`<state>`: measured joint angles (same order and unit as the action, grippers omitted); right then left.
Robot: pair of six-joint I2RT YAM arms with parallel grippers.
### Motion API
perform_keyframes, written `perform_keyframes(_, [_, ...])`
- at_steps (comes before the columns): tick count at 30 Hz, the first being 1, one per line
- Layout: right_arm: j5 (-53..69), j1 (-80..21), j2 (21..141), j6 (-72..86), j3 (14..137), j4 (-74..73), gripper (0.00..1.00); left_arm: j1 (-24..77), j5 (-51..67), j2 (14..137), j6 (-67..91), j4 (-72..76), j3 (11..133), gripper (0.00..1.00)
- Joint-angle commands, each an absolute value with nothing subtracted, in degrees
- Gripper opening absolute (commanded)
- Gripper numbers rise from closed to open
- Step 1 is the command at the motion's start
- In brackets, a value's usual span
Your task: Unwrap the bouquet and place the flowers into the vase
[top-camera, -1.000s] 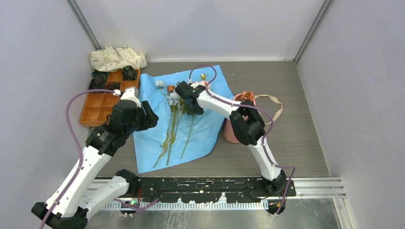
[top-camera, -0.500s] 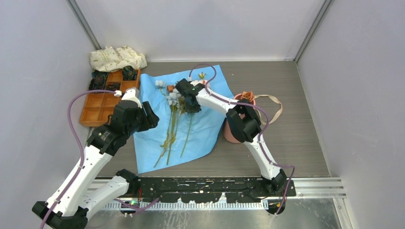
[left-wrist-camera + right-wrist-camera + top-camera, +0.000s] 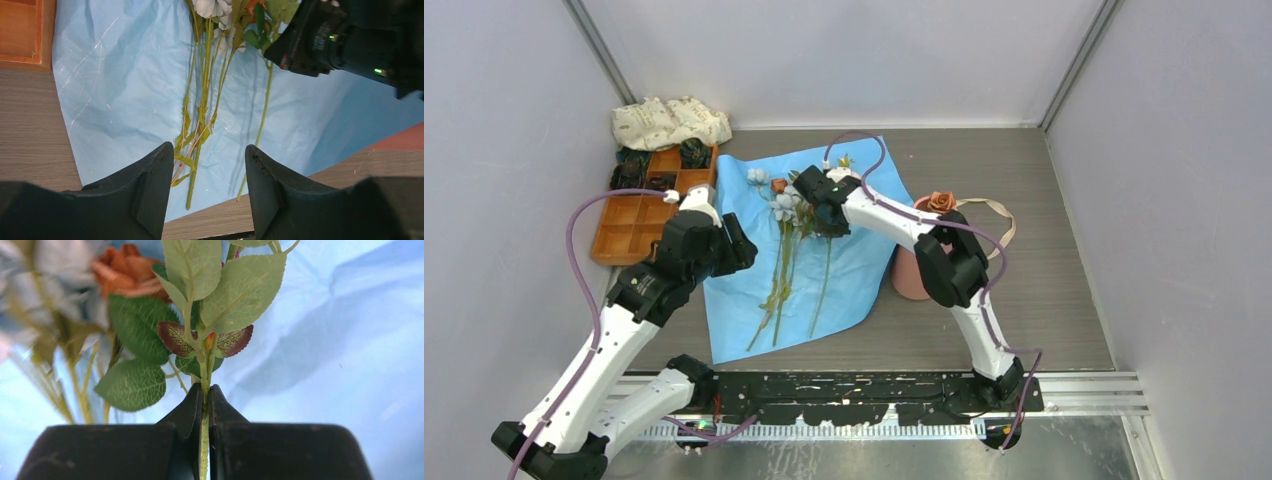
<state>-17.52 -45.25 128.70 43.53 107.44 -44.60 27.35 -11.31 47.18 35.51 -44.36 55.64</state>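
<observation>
The bouquet lies unwrapped: its blue paper (image 3: 854, 270) is spread flat with the long-stemmed flowers (image 3: 780, 262) on it. My right gripper (image 3: 826, 218) is over the blooms and shut on one green leafy stem (image 3: 204, 432), pinched between the fingertips (image 3: 192, 405). An orange-brown rose (image 3: 125, 270) and pale blooms blur to the left of it. The salmon-pink vase (image 3: 908, 275) stands right of the paper, partly behind the right arm, with one orange-brown rose (image 3: 941, 201) in it. My left gripper (image 3: 209, 152) hangs open above the stem ends (image 3: 192, 185), holding nothing.
An orange compartment tray (image 3: 624, 235) with dark items sits at the back left, a cream patterned cloth (image 3: 669, 122) behind it. A beige ribbon (image 3: 997, 215) lies right of the vase. Grey walls close in on three sides.
My right gripper has shut on the single stem, and that stem's lower end has swung slightly to the right. The left arm has not moved.
</observation>
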Motion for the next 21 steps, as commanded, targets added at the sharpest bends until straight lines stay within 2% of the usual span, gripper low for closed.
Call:
perform_keyframes(1, [-23.66, -48.01, 113.66, 43.57, 106.77, -45.05, 0.01, 27.25, -10.40, 46.94, 35.67, -41.20, 55.53, 0.55])
perform_keyframes(11, [-34.29, -53.05, 97.78, 34.00, 110.95, -47.34, 0.01, 27.25, -9.21, 47.13, 36.36, -40.43, 55.43, 0.55])
perform_keyframes(17, [-52.35, -57.10, 86.33, 19.02, 111.12, -41.08, 0.01, 27.25, -7.68, 47.74, 36.56, -39.04, 55.11, 0.55])
perform_keyframes(21, [-64.49, -58.00, 77.89, 5.88, 104.86, -29.02, 0.01, 27.24, -6.68, 48.55, 36.81, -37.96, 55.14, 0.55])
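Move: The right hand already pinches the pink flower's stem low over the blue paper. The vase, its next goal, has its middle some 16 cm to the right, 10 cm back and about 6 cm above; the remaining bunch lies about 9 cm left, 2 cm back and 4 cm below. From the left hand the vase is roughly 33 cm to the right, 5 cm ahead and 12 cm below. The right hand swings the still-pinched stem up some 36 cm, its fingers tipping up about 45 degrees. ##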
